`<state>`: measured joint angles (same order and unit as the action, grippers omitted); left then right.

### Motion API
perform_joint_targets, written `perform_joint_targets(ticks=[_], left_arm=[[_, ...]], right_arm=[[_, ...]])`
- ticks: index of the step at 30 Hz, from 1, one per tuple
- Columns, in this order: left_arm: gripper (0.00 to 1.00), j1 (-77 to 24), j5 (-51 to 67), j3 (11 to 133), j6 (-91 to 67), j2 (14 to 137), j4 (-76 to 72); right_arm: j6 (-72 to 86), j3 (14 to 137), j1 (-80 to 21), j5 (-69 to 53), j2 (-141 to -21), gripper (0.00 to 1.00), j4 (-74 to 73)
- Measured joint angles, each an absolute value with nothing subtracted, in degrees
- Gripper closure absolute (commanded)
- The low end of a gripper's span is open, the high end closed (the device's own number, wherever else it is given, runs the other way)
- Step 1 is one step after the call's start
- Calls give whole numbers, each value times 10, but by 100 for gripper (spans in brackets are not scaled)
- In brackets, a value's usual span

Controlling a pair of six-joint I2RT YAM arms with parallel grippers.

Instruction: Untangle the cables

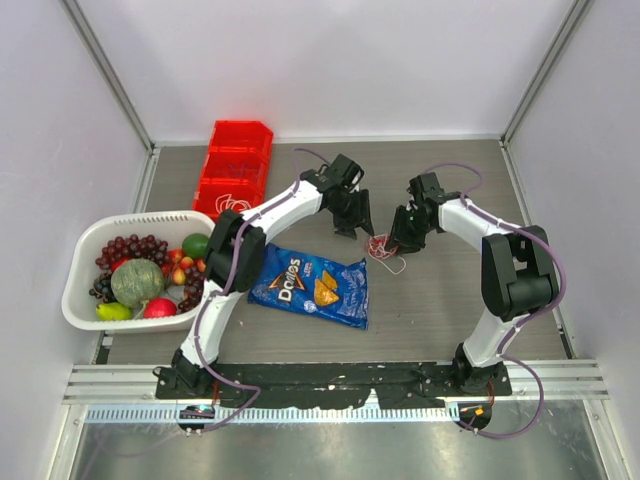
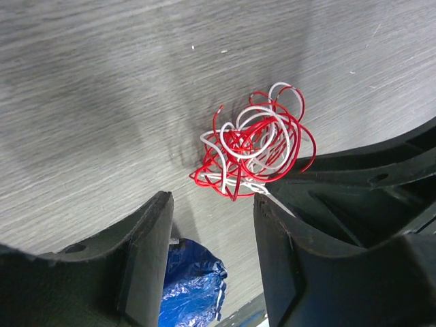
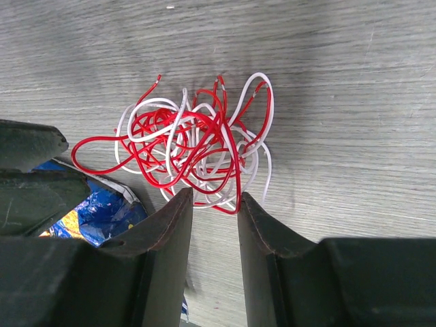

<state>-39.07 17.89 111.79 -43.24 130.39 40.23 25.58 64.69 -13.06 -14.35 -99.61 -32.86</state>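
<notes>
The cables (image 1: pixel 383 249) are a small tangle of red and white cords lying on the grey table between my two grippers. In the left wrist view the cables (image 2: pixel 255 143) sit just beyond and to the right of my left gripper (image 2: pixel 212 201), which is open with table and part of the blue chip bag showing between its fingers. My right gripper (image 3: pixel 214 197) is open too, and the lowest red and white loops of the cables (image 3: pixel 191 146) lie right at its fingertips, not pinched. From above, the left gripper (image 1: pixel 356 226) stands left of the tangle and the right gripper (image 1: pixel 399 241) right of it.
A blue chip bag (image 1: pixel 310 290) lies to the left and a little in front of the tangle, with its edge in both wrist views (image 2: pixel 191 283) (image 3: pixel 102 211). A white basket (image 1: pixel 140 218) of fruit stands at the left and red bins (image 1: pixel 235 170) at the back left.
</notes>
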Motion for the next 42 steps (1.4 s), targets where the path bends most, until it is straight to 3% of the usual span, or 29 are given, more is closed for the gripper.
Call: perform_joint_targets(ticks=[8,15,20,24,28,37,42], left_arm=[[63,-398,141,1151,-425,1321,422],[62,-403,137,1153,-420,1330,421],[74,-407,141,1160,-422,1345,421],[92,-409,141,1165,-428,1352,422],[100,-411,130,1178,-426,1352,428],[100,-421,127,1171,-428,1332,434],[100,-423,152,1166,-433,1300,433]], right_arm=[[256,647,-131,-146,-996,62,-329],[256,647,-131,-147,-996,62,-328],[256,647,-131,-147,-996,62,-328],[256,647,-131,-147,-996,62,-328],[256,647,-131,-146,-996,60,-328],[264,646,-142,-143,-993,43,-321],[280,629,-145,-151,-967,40,-287]])
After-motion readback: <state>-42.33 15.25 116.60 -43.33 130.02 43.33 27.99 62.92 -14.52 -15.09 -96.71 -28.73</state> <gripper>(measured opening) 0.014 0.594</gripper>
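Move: Just off the left hand's fingertips, the red-and-white cable tangle lies about 4 cm to its right, 3 cm back and 5 cm below. Its white loop hangs out on the near side, some 5 cm right and 8 cm back from that hand; the chip bag is roughly 13 cm left and 13 cm back. From the part-open right hand the tangle is some 3 cm left, level fore and aft, about 2 cm below. Sinking about 2 cm and edging 1 cm right into the tangle, the left hand closes fully and pinches a red strand, then lifts it nearly 5 cm, drifting slightly back and right. The right hand waits part-open beside the tangle; only at the end does it spread its fingers wider and ease up and left, about 1.5 cm each way. ##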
